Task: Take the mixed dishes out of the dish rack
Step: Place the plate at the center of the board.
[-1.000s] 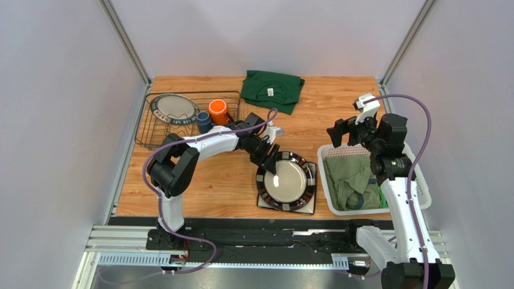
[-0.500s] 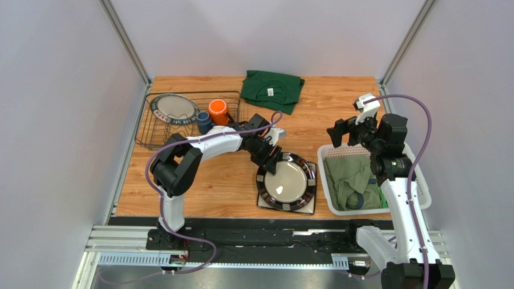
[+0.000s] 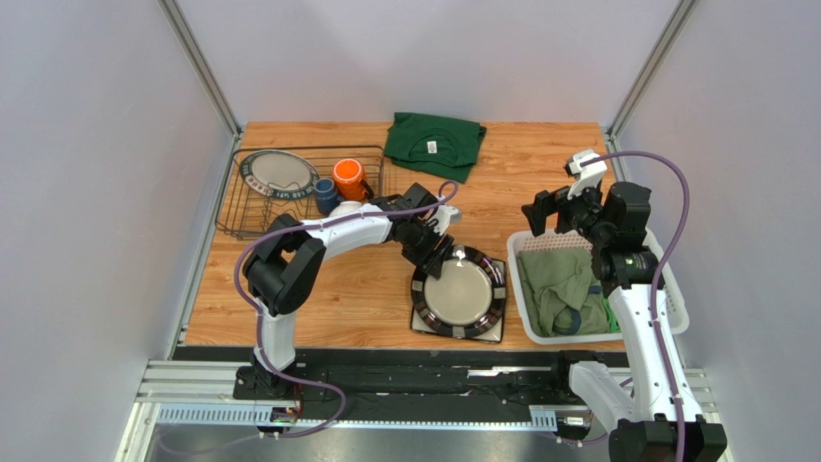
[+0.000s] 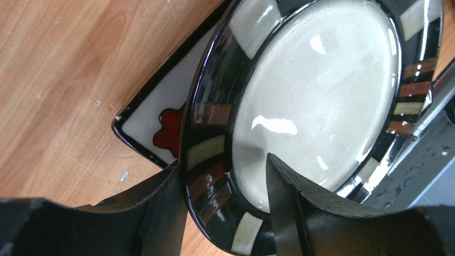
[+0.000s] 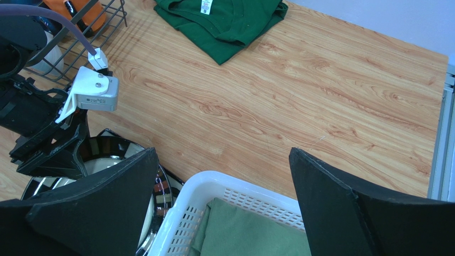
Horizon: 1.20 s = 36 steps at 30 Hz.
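Observation:
A round dark-rimmed plate lies on the square cream plate at the table's front middle. My left gripper is part open over the round plate's far-left rim, one finger outside the edge and one on the pale centre. The dish rack at the back left holds another round plate, an orange mug and a dark blue mug. My right gripper hangs open and holds nothing, above the far-left corner of the white basket.
A folded dark green shirt lies at the back middle. A white slatted basket with olive clothes stands at the right, close to the stacked plates. Grey walls close in the table on both sides.
The round plate has shifted slightly on the square plate. My left gripper moved slightly right with it. The right arm has not moved.

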### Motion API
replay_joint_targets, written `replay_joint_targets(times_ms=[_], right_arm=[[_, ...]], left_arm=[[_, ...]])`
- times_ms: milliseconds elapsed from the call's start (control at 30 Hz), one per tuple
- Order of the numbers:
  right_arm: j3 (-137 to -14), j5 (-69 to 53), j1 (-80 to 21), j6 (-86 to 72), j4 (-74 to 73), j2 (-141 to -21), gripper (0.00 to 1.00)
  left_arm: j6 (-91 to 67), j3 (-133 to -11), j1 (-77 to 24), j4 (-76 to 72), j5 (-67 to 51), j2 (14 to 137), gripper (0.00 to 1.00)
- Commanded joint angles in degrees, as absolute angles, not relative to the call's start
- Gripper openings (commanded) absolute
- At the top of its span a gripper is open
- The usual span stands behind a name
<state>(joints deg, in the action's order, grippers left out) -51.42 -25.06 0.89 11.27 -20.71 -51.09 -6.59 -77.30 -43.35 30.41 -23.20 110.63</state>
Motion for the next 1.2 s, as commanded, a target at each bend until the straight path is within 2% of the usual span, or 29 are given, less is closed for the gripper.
replay_joint_targets(times_ms=[0, 600, 1167], right_arm=[[-52.3, -25.8, 1.0, 11.7, -20.3, -50.0, 0.99], [-52.3, -26.0, 1.0, 11.8, -20.4, -49.9, 0.99], [-52.2, -26.2, 1.0, 11.7, -20.5, -50.1, 0.99]], left_arm=[[-4.4, -80.0, -44.4, 30.5, -20.7, 111.0, 0.61], [-2.3, -80.7, -45.3, 31.4, -12.1, 109.1, 0.61], [5.5, -81.5, -45.4, 34.0, -7.9, 93.1, 0.63]])
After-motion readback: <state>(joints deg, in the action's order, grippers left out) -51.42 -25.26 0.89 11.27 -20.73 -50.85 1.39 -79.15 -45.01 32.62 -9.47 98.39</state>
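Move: The left fingers straddle the raised left-far rim of the round black-rimmed plate, whose middle lies some 7 cm right, 5 cm back and 2 cm below. The square flowered plate lies under it, its middle 4 cm below the hand. The white bowl in the rack stands about 16 cm left and 12 cm ahead; the laundry basket's middle is 34 cm right and 3 cm back. From the right hand the round plate is roughly 14 cm left, 10 cm back, 23 cm below. The round plate's rim, still held up on the left finger beneath it, comes free as the left hand draws out forward, away from the plate: first slowly and almost level for about 2 cm, then upward in a quick lift of about 8 cm, edging left. The fingers stay partly open while their tips swing some 20 degrees forward. ##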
